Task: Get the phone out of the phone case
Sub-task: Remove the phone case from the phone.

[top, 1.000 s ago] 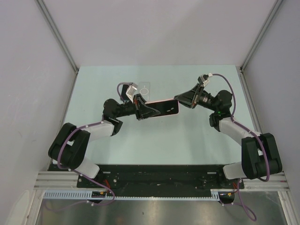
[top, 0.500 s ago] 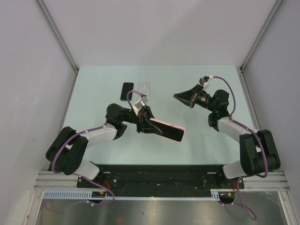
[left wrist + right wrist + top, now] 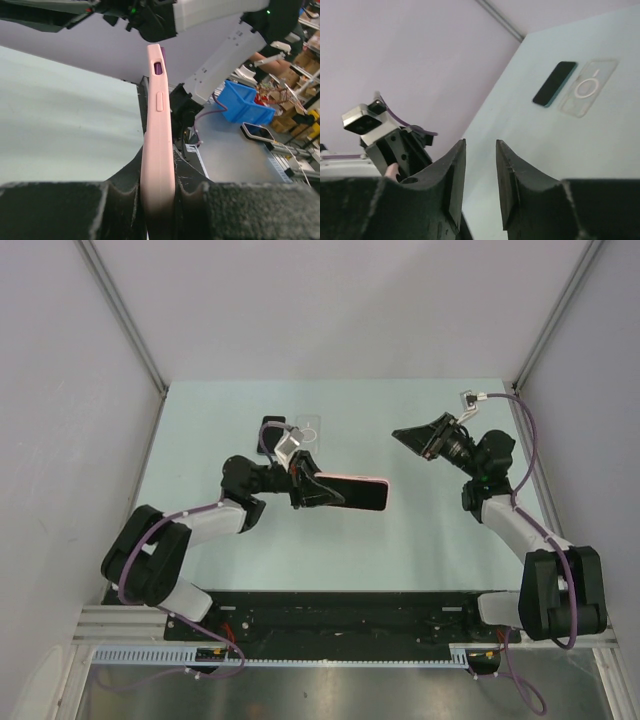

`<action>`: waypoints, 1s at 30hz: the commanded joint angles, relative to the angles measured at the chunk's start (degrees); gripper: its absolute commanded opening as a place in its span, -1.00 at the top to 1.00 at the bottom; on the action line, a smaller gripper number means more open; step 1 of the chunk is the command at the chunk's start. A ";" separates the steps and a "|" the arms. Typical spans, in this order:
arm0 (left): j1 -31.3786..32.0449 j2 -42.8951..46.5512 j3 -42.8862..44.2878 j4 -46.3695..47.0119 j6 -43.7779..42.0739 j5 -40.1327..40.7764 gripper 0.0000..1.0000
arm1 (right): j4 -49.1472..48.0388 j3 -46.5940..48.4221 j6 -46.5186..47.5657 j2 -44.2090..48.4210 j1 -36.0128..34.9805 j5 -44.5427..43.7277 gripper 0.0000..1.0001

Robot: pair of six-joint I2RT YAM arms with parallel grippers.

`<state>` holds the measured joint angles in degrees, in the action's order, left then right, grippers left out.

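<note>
A pink phone case (image 3: pixel 352 494) with the dark-faced phone in it hangs level above the table's middle. My left gripper (image 3: pixel 312 490) is shut on its left end. In the left wrist view the pink case (image 3: pixel 159 130) stands on edge between my fingers (image 3: pixel 125 185), and the left gripper (image 3: pixel 159 200) presses both its sides. A thin purple edge of the phone (image 3: pixel 164 51) shows at the case's far tip. My right gripper (image 3: pixel 398 433) hovers to the right, apart from the case. In its own view the right gripper (image 3: pixel 480 150) is open by a narrow gap with nothing in it.
A second dark phone (image 3: pixel 270 424) (image 3: pixel 555 83) lies at the back of the table, partly behind my left arm's cable. A clear case (image 3: pixel 311 427) (image 3: pixel 587 88) lies beside it. Grey walls close in three sides.
The right gripper left the pink case's right end, drew back to the right and opened a little. My left arm swung the case down, then brought it back level.
</note>
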<state>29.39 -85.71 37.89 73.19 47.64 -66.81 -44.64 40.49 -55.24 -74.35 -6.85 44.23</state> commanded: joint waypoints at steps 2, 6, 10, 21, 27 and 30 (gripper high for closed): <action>-2.93 -0.24 1.22 23.23 1.93 7.56 1.00 | 8.68 1.61 16.12 2.28 3.24 -2.13 0.00; -6.61 -1.30 1.04 23.14 4.82 10.38 0.99 | 18.16 4.50 26.72 2.63 4.74 -2.48 -0.18; -9.69 -2.26 0.70 21.48 5.54 10.73 0.99 | 31.06 8.01 36.92 3.07 2.99 -4.05 -0.28; -9.87 4.41 1.40 -6.73 -9.66 12.75 1.00 | 47.79 10.57 61.82 4.65 -2.98 15.79 -0.20; -9.70 6.34 2.45 -12.08 -10.19 10.82 0.99 | 55.27 10.49 72.53 5.44 -6.32 22.91 -0.24; -8.83 6.43 3.16 -15.95 -12.74 11.87 0.99 | 58.87 10.57 76.85 5.70 -7.20 24.06 -0.27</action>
<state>19.49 -81.76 37.69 60.93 39.27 -56.21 8.10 48.77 11.11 -70.59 -12.84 62.50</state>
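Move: The left hand still grips the phone in its pink case by its left end, the middle some 7 cm to the hand's right, about 1 cm ahead and level in height. From the empty right hand that middle lies about 14 cm back, 12 cm left and 3 cm lower. On the table some 29 cm below the right hand, the clear case lies about 25 cm ahead and 25 left, the black phone 24 ahead and 37 left. Right hand sinks and draws back about 8 cm each, opening wider; left swings the held phone 8 cm forward, counter-clockwise. ##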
